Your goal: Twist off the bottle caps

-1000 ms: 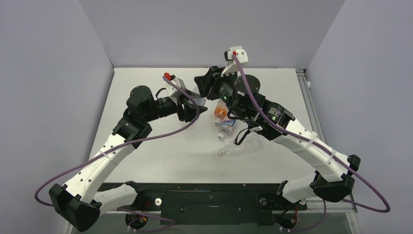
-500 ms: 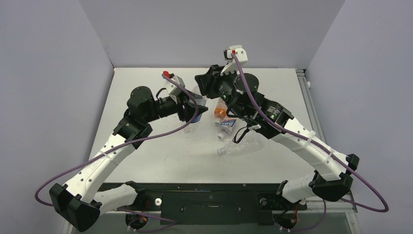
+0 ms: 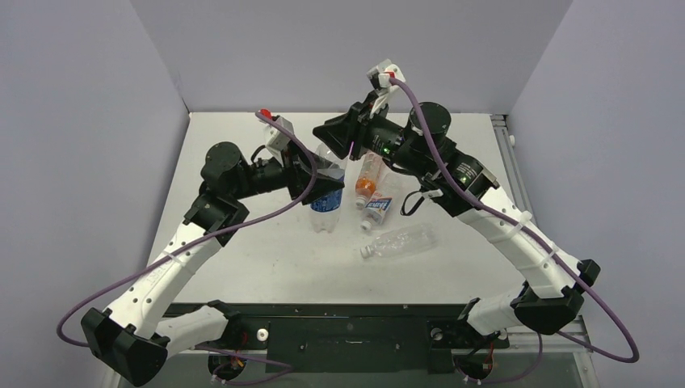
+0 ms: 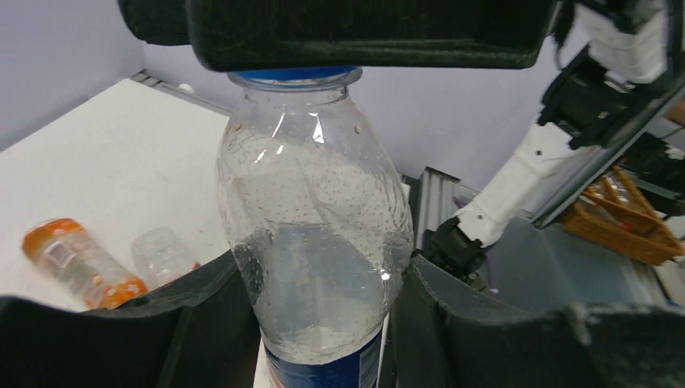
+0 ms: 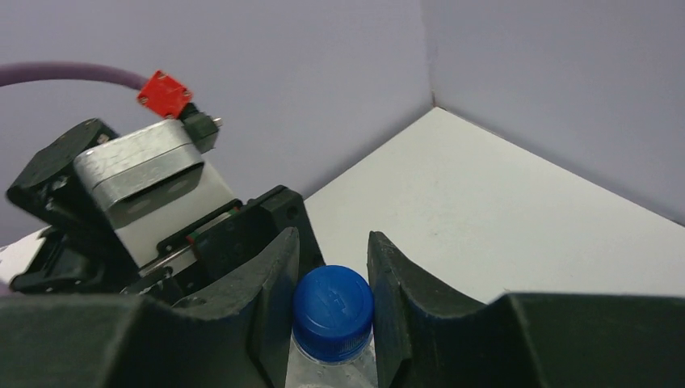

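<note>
The Pepsi bottle (image 3: 326, 206) with its blue label is held by the body in my left gripper (image 3: 321, 179), which is shut on it. In the left wrist view the clear bottle (image 4: 315, 234) fills the gap between both fingers. Its blue cap (image 5: 333, 301) sits between the fingers of my right gripper (image 5: 333, 291), which is shut on it from the side. That gripper (image 3: 339, 141) hangs over the bottle's neck. The orange bottle (image 3: 365, 183), the short bottle with a blue-white label (image 3: 376, 210) and the plain bottle (image 3: 401, 241) lie on the table (image 3: 242, 145).
The three lying bottles are grouped just right of the held one, under the right forearm. Grey walls close the table at the back and both sides. The black base rail (image 3: 347, 331) runs along the near edge.
My right gripper has closed onto the blue cap and its wrist has swung round. The left gripper has turned slightly with the bottle, which now shows below it.
</note>
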`<state>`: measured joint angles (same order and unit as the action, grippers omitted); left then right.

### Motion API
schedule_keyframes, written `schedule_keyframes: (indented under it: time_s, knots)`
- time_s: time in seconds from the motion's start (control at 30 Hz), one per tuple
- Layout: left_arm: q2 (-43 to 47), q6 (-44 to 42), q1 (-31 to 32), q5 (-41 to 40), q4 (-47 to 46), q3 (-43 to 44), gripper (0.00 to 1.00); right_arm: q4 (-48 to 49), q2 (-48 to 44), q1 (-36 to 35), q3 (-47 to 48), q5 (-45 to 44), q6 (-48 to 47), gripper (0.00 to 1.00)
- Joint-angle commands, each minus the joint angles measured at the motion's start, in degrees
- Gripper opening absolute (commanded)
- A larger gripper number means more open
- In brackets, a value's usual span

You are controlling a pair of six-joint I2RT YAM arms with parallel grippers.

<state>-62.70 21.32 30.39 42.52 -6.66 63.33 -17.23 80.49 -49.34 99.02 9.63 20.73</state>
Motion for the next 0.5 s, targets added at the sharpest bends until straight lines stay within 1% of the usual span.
schedule_keyframes:
  time_s: [0.0, 0.1, 0.17, 0.23, 0.4, 0.43, 0.47]
  knots:
    - [1.5, 10.0, -0.8, 7.9, -9.5, 2.0, 0.0, 1.6, -1.6, -0.1, 1.3, 23.2, -3.0, 0.0]
    - [1.2, 13.7, -0.8, 12.0, -11.4, 2.4, 0.0, 5.6, -2.7, 2.2, -1.2, 33.4, -1.3, 0.0]
    - [0.9, 15.2, -0.7, 14.3, -12.5, 2.8, 0.0, 9.3, -3.6, 3.5, -3.1, 37.8, 1.0, 0.0]
    - [0.9, 15.6, -0.7, 15.6, -12.8, 3.1, 0.0, 10.9, -4.3, 4.7, -3.7, 40.4, 2.2, 0.0]
    - [1.1, 13.7, -0.8, 16.7, -12.3, 3.2, 0.0, 5.9, -5.2, 7.1, -1.7, 41.8, -0.2, 0.0]
    - [1.1, 12.6, -0.8, 16.8, -12.1, 3.0, 0.0, 4.9, -5.4, 7.3, -1.6, 41.5, -0.3, 0.08]
    - [1.1, 11.9, -0.8, 16.9, -11.4, 2.9, 0.0, 4.3, -5.7, 7.8, -1.3, 41.0, -0.6, 0.18]
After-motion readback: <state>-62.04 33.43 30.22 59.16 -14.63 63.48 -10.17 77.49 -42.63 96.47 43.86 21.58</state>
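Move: The blue cap is already between the right fingers, 0 cm ahead and to the side; it sits roughly 8 cm above and 2 cm ahead of the left hand, which grips the bottle body. From the right hand, all about 44 cm lower, the orange bottle lies some 23 cm ahead and 12 right, the blue-label bottle 14 ahead and 15 right, the clear bottle 2 ahead and 19 right. Back towards the bases go both hands together, some 6 to 7 cm and rising about 2, carrying the upright bottle between them. Meanwhile they counter-rotate: the right keeps its pinch on the cap and swings about 25 degrees counter-clockwise, while the left, still gripping the body, turns nearly 20 clockwise, in the unscrewing direction. ##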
